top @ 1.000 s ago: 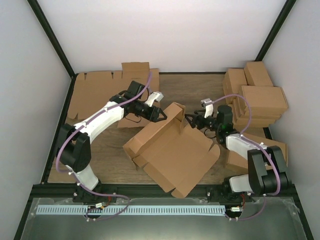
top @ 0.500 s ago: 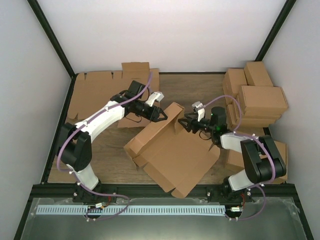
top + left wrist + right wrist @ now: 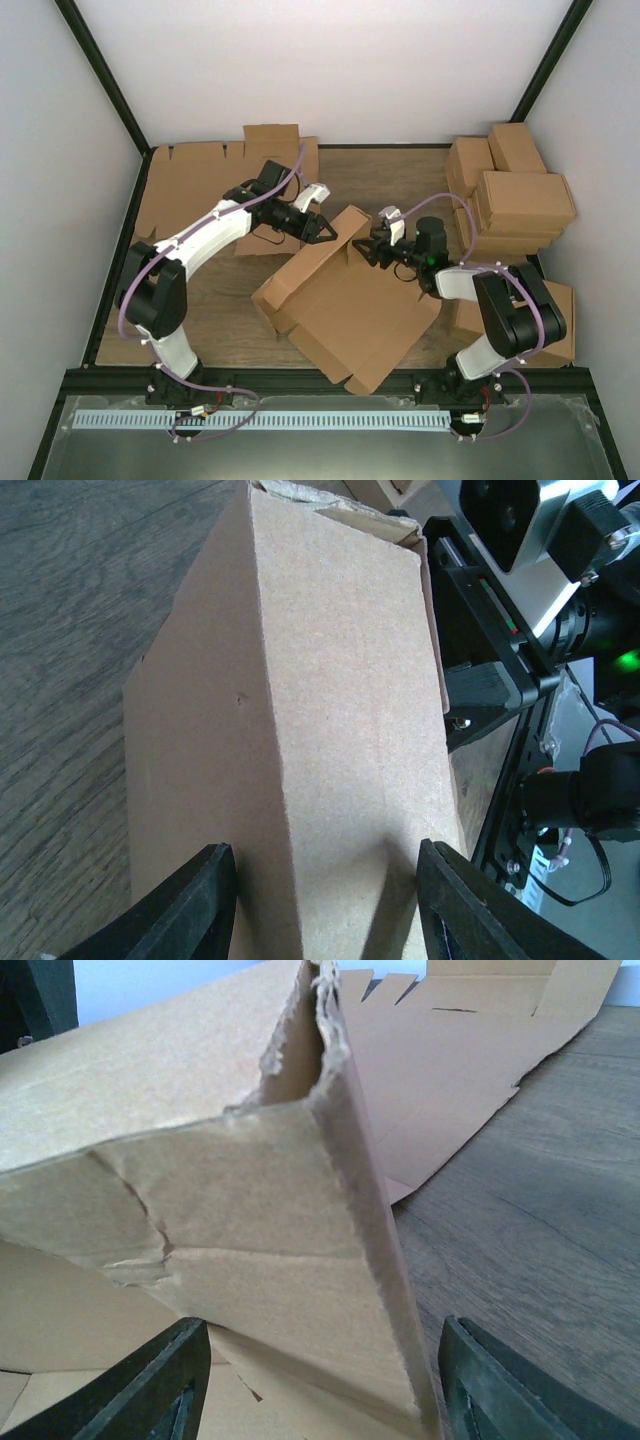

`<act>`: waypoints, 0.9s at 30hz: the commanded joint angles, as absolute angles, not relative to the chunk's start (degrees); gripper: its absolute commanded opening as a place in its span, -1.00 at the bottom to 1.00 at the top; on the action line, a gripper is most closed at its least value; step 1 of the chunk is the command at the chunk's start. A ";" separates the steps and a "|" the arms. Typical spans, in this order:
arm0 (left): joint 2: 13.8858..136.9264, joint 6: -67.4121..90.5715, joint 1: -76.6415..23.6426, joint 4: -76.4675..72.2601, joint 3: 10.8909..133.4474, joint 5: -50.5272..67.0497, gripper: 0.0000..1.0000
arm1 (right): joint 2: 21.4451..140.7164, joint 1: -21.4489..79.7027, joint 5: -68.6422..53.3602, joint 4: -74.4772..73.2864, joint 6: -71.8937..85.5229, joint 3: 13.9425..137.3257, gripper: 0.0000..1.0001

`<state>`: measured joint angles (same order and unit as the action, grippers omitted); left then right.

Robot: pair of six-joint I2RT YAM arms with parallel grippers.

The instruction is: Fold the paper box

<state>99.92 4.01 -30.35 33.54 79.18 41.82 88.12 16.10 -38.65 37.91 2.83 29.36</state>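
Note:
The paper box (image 3: 365, 315) lies half-formed in the middle of the table, its flat lid panel toward the near edge and one long wall raised at the back. My left gripper (image 3: 328, 232) points at that wall's outer face (image 3: 330, 710), jaws open, the fingers (image 3: 190, 905) over the cardboard, not around it. My right gripper (image 3: 368, 248) comes from the other side. Its open jaws (image 3: 325, 1390) straddle the wall's ragged end (image 3: 300, 1240), and a small gap shows beside the right finger (image 3: 510, 1390).
Flat notched cardboard sheets (image 3: 200, 180) lie stacked at the back left, also visible as sheets (image 3: 470, 1050) behind the box. Several closed cartons (image 3: 515, 195) are piled at the right, one carton (image 3: 555, 310) close to the right arm's base. Black frame posts edge the table.
My right arm has reached left until its jaws stand around the end of the raised wall, and they have narrowed a little. The box has shifted slightly right. The left arm has barely moved.

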 commanded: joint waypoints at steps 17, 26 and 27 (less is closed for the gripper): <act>101.73 4.05 -30.59 34.21 81.56 45.56 0.03 | 90.98 22.59 -26.46 57.40 6.59 23.72 -0.23; 101.48 4.93 -30.57 33.21 81.20 45.15 0.04 | 86.88 23.14 -20.28 54.42 7.76 21.44 -0.50; 101.43 5.08 -30.58 32.80 80.99 45.12 0.04 | 86.36 23.25 -19.87 54.32 7.86 21.02 -0.52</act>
<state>101.12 4.62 -30.41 34.20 80.29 44.47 89.21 22.37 -23.62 53.28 7.33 22.44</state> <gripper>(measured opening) 0.519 0.259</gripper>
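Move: The box's small end flap stands at the raised corner almost between the right fingers, some 2 cm ahead of the hand point, 2 cm to its left and 1 cm above it. The middle of the box's long wall lies about 10 cm to the right hand's left and 2 cm back; the floor panel's middle is 15 cm back, straight in line, and 8 cm lower. From the left hand the end flap is roughly 6 cm to the right, level fore and aft, 3 cm lower. Leftward by only about 1 cm, into the raised box end, then most of the way back, the right hand turns some 10 degrees clockwise and tips its fingers up slightly. Meanwhile its fingers, one inside and one outside the end edge, close from well open to about a quarter, working the end flap inward. The left hand stays astride the long wall's upper fold, half open. ##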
